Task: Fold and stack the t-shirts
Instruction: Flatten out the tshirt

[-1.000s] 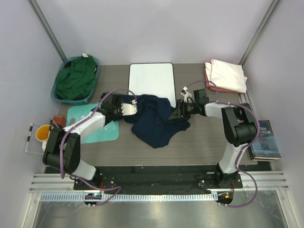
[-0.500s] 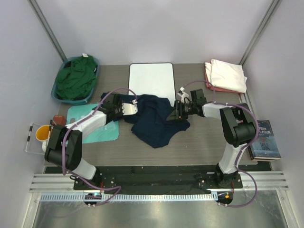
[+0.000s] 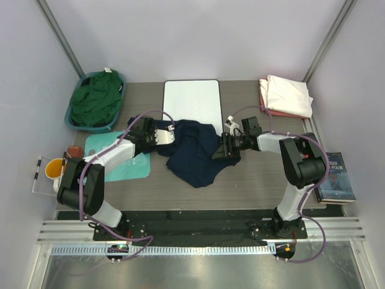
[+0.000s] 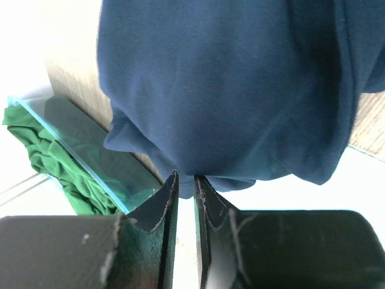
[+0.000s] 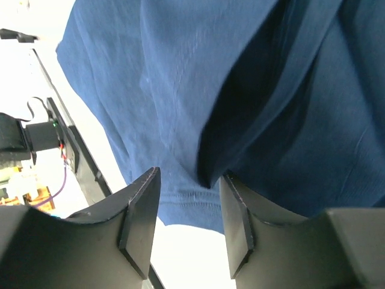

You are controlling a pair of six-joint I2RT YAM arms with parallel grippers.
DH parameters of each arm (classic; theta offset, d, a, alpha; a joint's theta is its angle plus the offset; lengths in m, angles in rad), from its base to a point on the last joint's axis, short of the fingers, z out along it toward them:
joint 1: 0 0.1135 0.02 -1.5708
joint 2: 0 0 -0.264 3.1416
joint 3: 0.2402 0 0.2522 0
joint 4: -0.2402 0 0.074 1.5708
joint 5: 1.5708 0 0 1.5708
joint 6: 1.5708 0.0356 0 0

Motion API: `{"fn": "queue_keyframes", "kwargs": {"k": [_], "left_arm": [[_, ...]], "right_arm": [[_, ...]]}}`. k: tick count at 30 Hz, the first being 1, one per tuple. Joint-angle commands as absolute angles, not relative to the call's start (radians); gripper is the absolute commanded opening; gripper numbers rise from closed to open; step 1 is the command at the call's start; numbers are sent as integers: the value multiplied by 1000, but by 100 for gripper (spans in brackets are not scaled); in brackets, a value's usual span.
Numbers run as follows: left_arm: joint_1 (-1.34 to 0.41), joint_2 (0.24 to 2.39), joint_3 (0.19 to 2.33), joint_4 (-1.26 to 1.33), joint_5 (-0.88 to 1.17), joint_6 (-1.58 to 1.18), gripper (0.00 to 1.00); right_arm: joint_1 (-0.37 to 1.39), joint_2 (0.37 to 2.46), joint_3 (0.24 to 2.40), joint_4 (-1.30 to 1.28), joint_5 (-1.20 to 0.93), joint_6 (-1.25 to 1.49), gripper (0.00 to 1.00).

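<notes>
A dark navy t-shirt (image 3: 195, 153) lies crumpled at the table's middle. My left gripper (image 3: 171, 132) is at its left edge, and in the left wrist view the jaws (image 4: 185, 176) stand almost together with the navy hem (image 4: 228, 84) pinched at their tips. My right gripper (image 3: 222, 147) is at the shirt's right edge. In the right wrist view its jaws (image 5: 189, 180) stand apart around the stitched hem (image 5: 180, 78), a fold touching one finger. The dark green t-shirt (image 3: 96, 99) fills a basket. The cream-white t-shirt (image 3: 289, 95) lies on the salmon-pink one (image 3: 263, 96), back right.
A white board (image 3: 192, 102) lies behind the navy shirt. A teal mat (image 3: 120, 159) is under my left arm. The teal basket (image 3: 120, 78) stands back left, a yellow cup (image 3: 54, 168) at the left edge and a book (image 3: 337, 177) at the right edge.
My right gripper has slid a little toward the front at the navy shirt's right edge, and its jaws have narrowed slightly. The left arm has stayed put.
</notes>
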State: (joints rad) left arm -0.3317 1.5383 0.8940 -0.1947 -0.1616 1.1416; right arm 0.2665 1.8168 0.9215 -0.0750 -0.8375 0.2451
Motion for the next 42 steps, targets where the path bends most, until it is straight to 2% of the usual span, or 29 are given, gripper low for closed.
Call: {"fn": "queue_keyframes", "kwargs": {"k": [1,10,20,23,24,25,26,32,35,36,37,39,40,42], "left_arm": [[-328,1545,937,-160,-160,1154,16],[-330,1543,942,-161,-152,1143,17],[-330,1540,939,-167,-155,1140,17],[-330,1543,939,-167,-155,1138,17],[-330,1543,939,-167,-155,1137,17],[-331,1543,939,-166,-155,1137,17],[-330,1543,939,-167,-156,1135,17],[-327,1537,925,-179,-160,1143,17],[-313,1528,894,-215,-137,1164,18],[-310,1520,881,-224,-130,1169,19],[-308,1513,865,-224,-123,1178,23],[-311,1482,832,-238,-83,1181,43],[-311,1470,824,-244,-69,1164,60],[-322,1453,815,-270,-45,1149,71]], "right_arm": [[268,1758,904,-94,-844,204,47],[265,1776,940,-83,-808,181,48],[264,1813,1002,-78,-805,181,43],[265,1818,1005,-75,-811,181,33],[265,1816,1003,-77,-811,181,16],[265,1813,1005,-78,-808,181,6],[265,1812,1003,-81,-807,176,1],[265,1784,1058,-234,-744,68,1],[265,1767,1178,-418,-630,-144,1],[265,1766,1254,-464,-597,-290,1],[267,1763,1293,-497,-548,-345,1],[265,1753,1392,-540,-402,-455,1],[264,1755,1422,-541,-367,-547,1],[258,1764,1498,-543,-302,-609,1]]}}
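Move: A raised fold at the shirt's right side lies right between the right hand's open fingertips, about 2 cm ahead, level side to side, and 1 cm below. From the same hand, the white board's middle is some 15 cm ahead and 9 cm left, and the folded white pile about 21 cm ahead and 22 cm right. From the left hand, the fold lies roughly 27 cm right, 7 cm back and 5 cm lower. Right fingers pinch the shirt's fold, then pull it forward about 8 cm and up; left fingers open. ##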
